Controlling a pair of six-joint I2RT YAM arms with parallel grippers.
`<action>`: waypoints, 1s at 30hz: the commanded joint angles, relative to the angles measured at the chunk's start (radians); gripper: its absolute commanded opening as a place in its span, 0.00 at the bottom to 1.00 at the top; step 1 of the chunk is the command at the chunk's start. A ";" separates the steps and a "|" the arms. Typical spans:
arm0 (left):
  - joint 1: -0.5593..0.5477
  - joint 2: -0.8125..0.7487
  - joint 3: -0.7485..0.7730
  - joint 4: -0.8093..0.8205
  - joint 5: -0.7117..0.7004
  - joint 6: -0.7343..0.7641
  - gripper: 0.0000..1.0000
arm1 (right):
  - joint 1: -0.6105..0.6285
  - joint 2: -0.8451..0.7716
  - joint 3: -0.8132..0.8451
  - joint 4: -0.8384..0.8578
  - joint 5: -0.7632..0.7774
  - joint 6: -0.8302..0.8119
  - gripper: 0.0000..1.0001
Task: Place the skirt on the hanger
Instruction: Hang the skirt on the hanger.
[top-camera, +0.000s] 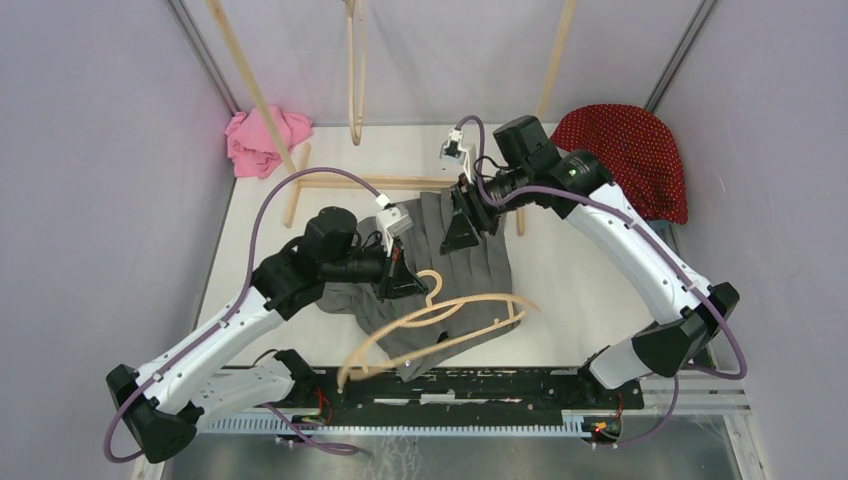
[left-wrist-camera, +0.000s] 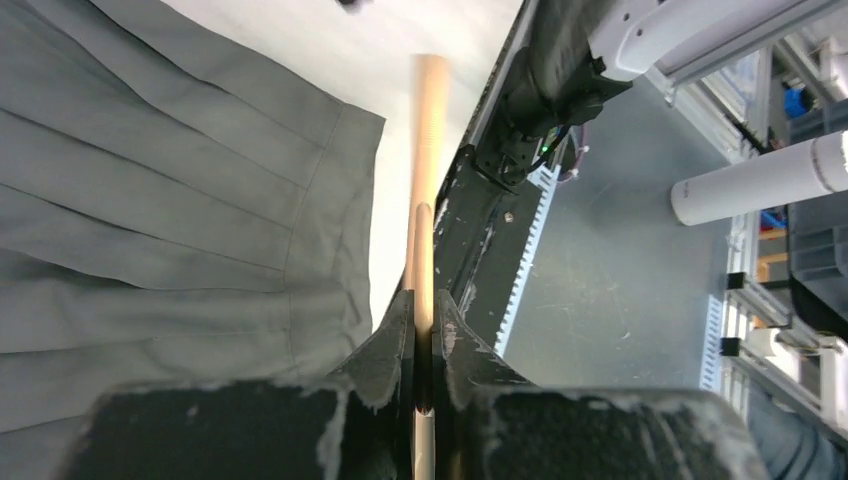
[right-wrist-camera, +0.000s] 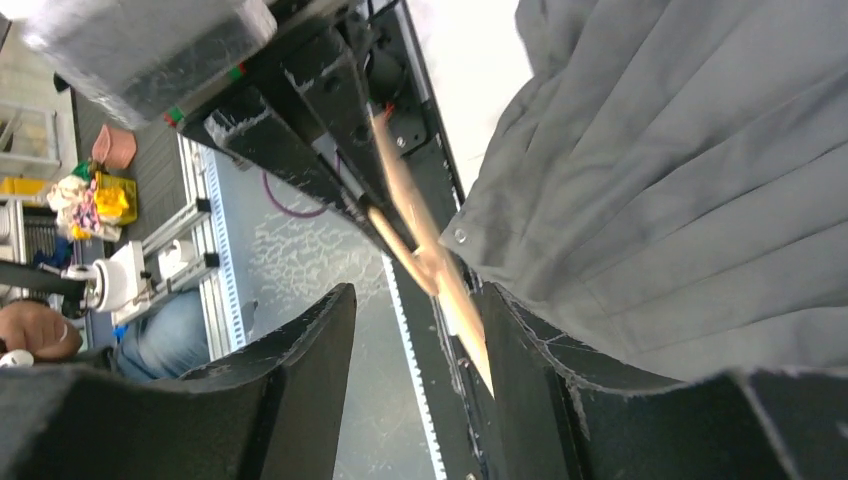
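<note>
The grey pleated skirt (top-camera: 470, 255) lies spread on the white table. A wooden hanger (top-camera: 450, 312) hovers blurred over its near hem. My left gripper (top-camera: 402, 278) is shut on the hanger close to its hook. In the left wrist view the jaws (left-wrist-camera: 424, 305) clamp the hanger's thin wooden bar (left-wrist-camera: 428, 150), with the skirt (left-wrist-camera: 150, 200) to the left. My right gripper (top-camera: 463, 226) hangs over the skirt's far part, open. In the right wrist view its gripper (right-wrist-camera: 415, 345) holds nothing; the blurred hanger (right-wrist-camera: 420, 245) passes just beside the right-hand finger (right-wrist-camera: 525, 370), next to the skirt (right-wrist-camera: 680, 170).
A pink cloth (top-camera: 262, 140) lies at the back left and a red dotted garment (top-camera: 630, 150) at the back right. A wooden rack frame (top-camera: 350, 182) stands behind the skirt, another hanger (top-camera: 355, 70) hanging on it. The black base rail (top-camera: 480, 385) runs along the near edge.
</note>
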 joint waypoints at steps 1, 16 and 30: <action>-0.013 0.002 0.047 0.044 -0.044 0.061 0.04 | 0.033 -0.079 -0.103 0.048 0.034 -0.014 0.54; -0.014 0.053 0.054 0.067 -0.010 0.076 0.03 | 0.103 -0.301 -0.454 0.179 0.264 -0.020 0.54; -0.014 0.025 0.064 0.129 0.148 0.051 0.04 | 0.193 -0.278 -0.538 0.385 0.203 -0.078 0.58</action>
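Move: From the open right hand, the hanger's upper bar just beside the neck lies about 7 cm back, 1 cm to the left and 8 cm lower. The hook's loop is roughly 5 cm back, 4 cm left and 6 cm below that hand; the skirt's middle is some 6 cm ahead, 6 cm left and 32 cm below. From the left hand, already gripping the hanger near its neck, that bar is about 1 cm back, 5 cm right and 1 cm down. Down and back, drifting right, the right hand drops quickly by some 8 cm towards the hanger's bar beside the left fingers, tipping its fingertips lower, then holds near that height and edges about 3 cm left with a slight roll, its fingers staying open around the bar's line. The left hand keeps its pinch, dips forward and down by 1.5 cm or so, then comes back up, easing slightly right. ##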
